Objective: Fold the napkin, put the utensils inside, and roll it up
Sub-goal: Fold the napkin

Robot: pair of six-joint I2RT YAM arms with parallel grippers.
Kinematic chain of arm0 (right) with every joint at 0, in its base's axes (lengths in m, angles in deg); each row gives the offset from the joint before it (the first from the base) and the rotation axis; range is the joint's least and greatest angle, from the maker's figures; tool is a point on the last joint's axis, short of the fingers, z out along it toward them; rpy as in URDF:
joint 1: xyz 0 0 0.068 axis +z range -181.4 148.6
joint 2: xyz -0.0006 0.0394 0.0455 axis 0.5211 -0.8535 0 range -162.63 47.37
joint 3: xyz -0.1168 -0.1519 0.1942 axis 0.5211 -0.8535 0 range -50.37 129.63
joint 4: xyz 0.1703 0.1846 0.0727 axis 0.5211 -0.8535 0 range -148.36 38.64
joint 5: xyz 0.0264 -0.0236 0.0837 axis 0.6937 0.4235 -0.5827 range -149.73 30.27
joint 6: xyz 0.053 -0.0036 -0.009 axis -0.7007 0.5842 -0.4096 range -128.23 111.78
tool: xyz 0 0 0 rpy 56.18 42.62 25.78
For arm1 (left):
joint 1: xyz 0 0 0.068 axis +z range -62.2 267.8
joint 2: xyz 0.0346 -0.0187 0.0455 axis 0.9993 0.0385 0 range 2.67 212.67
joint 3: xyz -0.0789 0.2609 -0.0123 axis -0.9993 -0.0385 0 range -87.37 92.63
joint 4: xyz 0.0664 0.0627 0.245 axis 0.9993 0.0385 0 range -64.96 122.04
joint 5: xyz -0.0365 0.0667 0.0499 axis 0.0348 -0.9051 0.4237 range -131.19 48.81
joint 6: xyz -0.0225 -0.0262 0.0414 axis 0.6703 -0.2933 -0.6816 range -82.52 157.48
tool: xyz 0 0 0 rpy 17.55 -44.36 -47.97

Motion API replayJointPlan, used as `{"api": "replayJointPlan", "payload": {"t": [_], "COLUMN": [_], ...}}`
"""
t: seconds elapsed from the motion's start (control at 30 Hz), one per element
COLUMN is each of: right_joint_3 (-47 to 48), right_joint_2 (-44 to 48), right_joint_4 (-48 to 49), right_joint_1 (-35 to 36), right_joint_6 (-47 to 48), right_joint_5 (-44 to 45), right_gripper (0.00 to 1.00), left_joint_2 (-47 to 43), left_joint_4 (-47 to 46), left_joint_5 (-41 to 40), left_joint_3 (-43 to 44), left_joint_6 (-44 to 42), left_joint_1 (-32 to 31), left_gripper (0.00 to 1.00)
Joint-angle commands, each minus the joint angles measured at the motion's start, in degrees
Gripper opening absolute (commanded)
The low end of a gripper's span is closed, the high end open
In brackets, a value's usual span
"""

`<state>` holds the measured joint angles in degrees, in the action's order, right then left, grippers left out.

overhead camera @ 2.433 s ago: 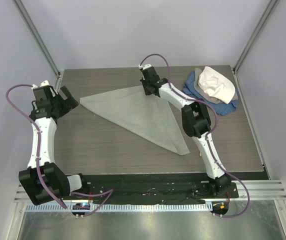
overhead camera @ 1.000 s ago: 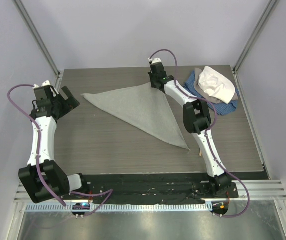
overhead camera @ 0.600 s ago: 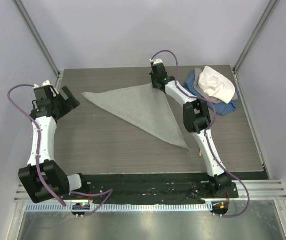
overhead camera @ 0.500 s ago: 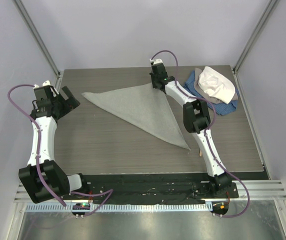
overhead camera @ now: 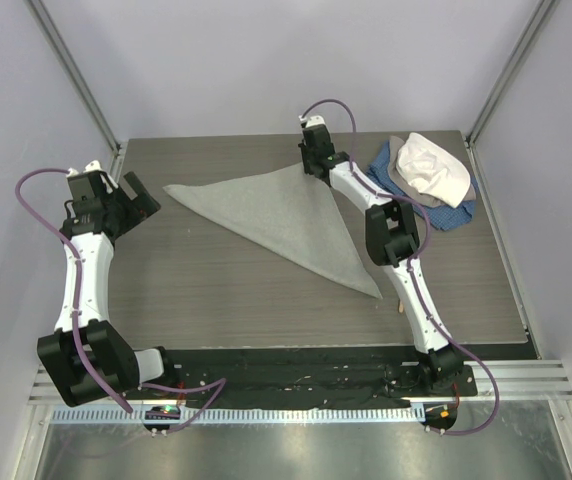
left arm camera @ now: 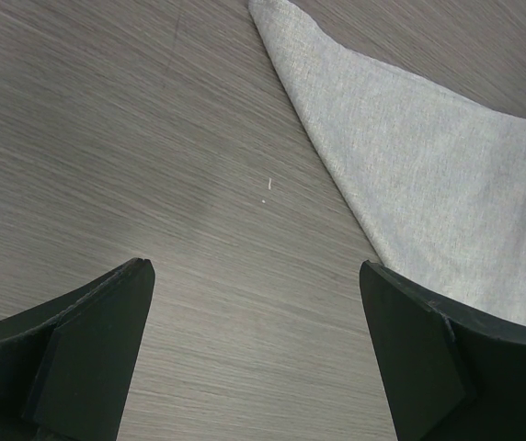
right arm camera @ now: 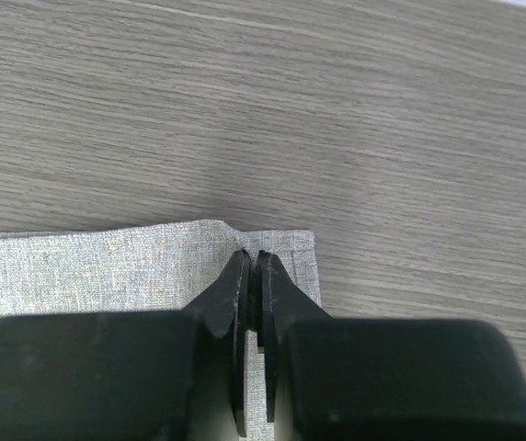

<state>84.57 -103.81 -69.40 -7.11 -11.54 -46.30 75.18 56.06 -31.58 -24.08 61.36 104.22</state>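
Observation:
The napkin (overhead camera: pixel 286 215) is a light grey cloth lying flat as a triangle in the middle of the table. My right gripper (overhead camera: pixel 310 168) is at its far corner, low over the table. In the right wrist view the napkin (right arm camera: pixel 107 266) puckers up a little at the tips of the right gripper (right arm camera: pixel 252 255), which is shut on that corner. My left gripper (overhead camera: pixel 140 197) hangs open at the far left, just off the napkin's left point. In the left wrist view the left gripper (left arm camera: pixel 254 276) spans only bare table, with the napkin (left arm camera: pixel 428 156) to its right. A slim wooden spoon handle (overhead camera: pixel 400 308) peeks out beside the right arm.
A heap of blue, grey and white cloths (overhead camera: pixel 426 175) lies at the back right corner, close to the right arm. The table (overhead camera: pixel 206 290) is dark wood grain, with frame posts at its back corners.
The right gripper has carried the napkin's corner back and to the right, pulling the triangle flat. Over the last second it has barely moved. The left arm has stayed still.

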Motion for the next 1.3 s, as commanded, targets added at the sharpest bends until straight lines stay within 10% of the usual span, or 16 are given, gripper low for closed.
{"api": "replayJointPlan", "payload": {"t": [0.0, 0.5, 1.27], "right_joint_3": [2.97, -2.13, -54.59], "right_joint_2": [-0.53, 11.76, 51.31], "right_joint_4": [2.31, 4.07, -5.77], "right_joint_1": [-0.30, -0.30, -0.21], "right_joint_6": [-0.03, 1.47, -10.31], "right_joint_5": [0.81, -3.32, 0.11], "right_gripper": [0.17, 0.79, 0.77], "left_joint_2": [0.18, 0.18, -1.14], "left_joint_4": [-2.20, -2.29, -4.39], "left_joint_5": [1.29, 1.56, 4.37], "left_joint_3": [-0.01, -0.18, -1.50], "left_joint_6": [0.56, 0.73, 1.87], "left_joint_1": [0.36, 0.36, 0.36], "left_gripper": [1.00, 1.00, 1.00]}}
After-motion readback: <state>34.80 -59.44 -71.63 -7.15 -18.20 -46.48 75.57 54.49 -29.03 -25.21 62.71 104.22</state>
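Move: My right hand still pinches the folded-over tip at the napkin's far corner, down at table level; the corner underneath lies about 2 cm ahead and 2 cm right of my fingers. The napkin's left tip is some 35 cm left and 5 cm back, the cloth pile about 29 cm right and 3 cm back, and the spoon roughly 36 cm back and 20 cm right. From my left hand that far corner is some 30 cm ahead, 36 cm right and 15 cm below. I open my right fingers wide and let go of the napkin tip on the table, then lift straight off by some 10 cm. From there I swing back towards myself about 17 cm and right about 7 cm, sinking a few centimetres again as the fingers tip down a little, away from the far corner to above the napkin's right edge, still open. ##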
